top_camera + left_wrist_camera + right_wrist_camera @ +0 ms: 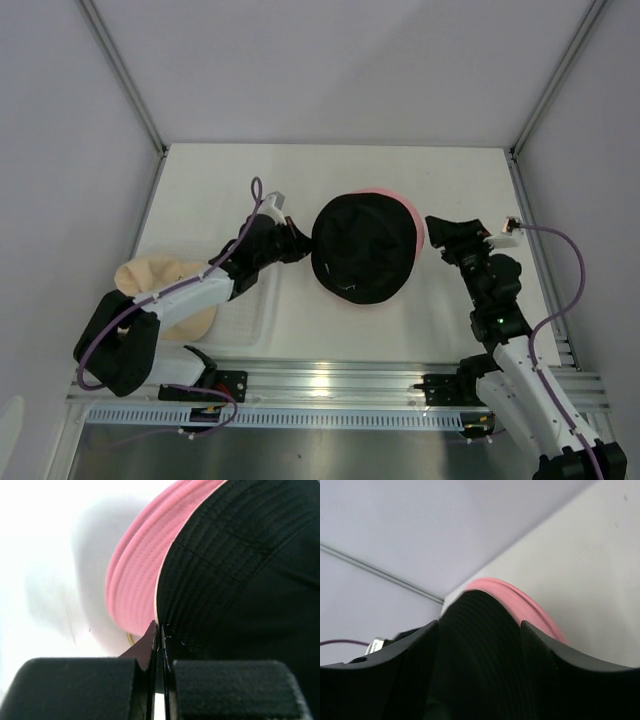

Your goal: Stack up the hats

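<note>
A black hat lies crown up on a pink hat, of which only a strip of brim shows along the back right. My left gripper is at the black hat's left edge, shut on its brim; the left wrist view shows the jaws pinching the black hat with the pink hat beside it. My right gripper stands open at the stack's right edge. In the right wrist view its jaws are spread with the black hat between them and the pink hat behind. A beige hat lies at the left, partly under my left arm.
A clear shallow tray lies left of the stack, under my left arm, with the beige hat at its left side. White walls with metal corner posts enclose the table. A metal rail runs along the near edge.
</note>
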`<control>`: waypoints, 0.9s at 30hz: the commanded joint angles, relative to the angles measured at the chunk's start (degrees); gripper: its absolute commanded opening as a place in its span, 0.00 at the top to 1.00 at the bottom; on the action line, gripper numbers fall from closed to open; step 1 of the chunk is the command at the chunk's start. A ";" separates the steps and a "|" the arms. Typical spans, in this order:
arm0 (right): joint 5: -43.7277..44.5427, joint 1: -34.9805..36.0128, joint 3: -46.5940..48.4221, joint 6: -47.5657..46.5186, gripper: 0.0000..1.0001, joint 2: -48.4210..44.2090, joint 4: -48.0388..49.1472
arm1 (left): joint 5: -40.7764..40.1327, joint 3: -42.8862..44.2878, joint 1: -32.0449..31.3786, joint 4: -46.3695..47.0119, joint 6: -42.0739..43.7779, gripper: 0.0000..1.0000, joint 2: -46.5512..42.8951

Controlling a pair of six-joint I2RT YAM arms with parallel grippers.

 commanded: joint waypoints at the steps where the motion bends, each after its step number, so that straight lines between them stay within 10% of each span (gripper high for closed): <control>1: 1.83 -0.25 4.52 -6.57 0.31 -2.85 0.28 | 5.09 9.48 1.15 -5.99 7.79 0.99 -0.01; 14: -20.68 -0.60 14.64 -9.31 0.34 27.81 9.15 | 15.20 23.12 3.17 -13.30 9.30 0.99 12.29; 27: -24.71 -3.32 12.62 -7.91 0.35 27.30 7.22 | 15.99 26.82 5.72 -16.29 10.17 0.99 13.71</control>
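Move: The left hand already holds the left brim of the black hat, whose middle lies about 13 cm to its right and nearly level fore and aft; the pink hats sit underneath, some 14 cm right and 4 cm lower. The beige hat lies around 32 cm left of this hand, 9 cm back and 10 cm down. From the open right hand, the black hat's middle is about 16 cm left and 8 cm below, the pink hats' 14 cm left and 11 cm below. Forward and to its left, about 5 cm each way, the open right hand rises a little, then dips to end 3 or 4 cm lower at the far right part of the black hat's brim, turning some 20 degrees counter-clockwise. The left hand keeps its pinch on the brim and takes it forward, up and to the right, peaking early and sinking slightly while turning clockwise. ##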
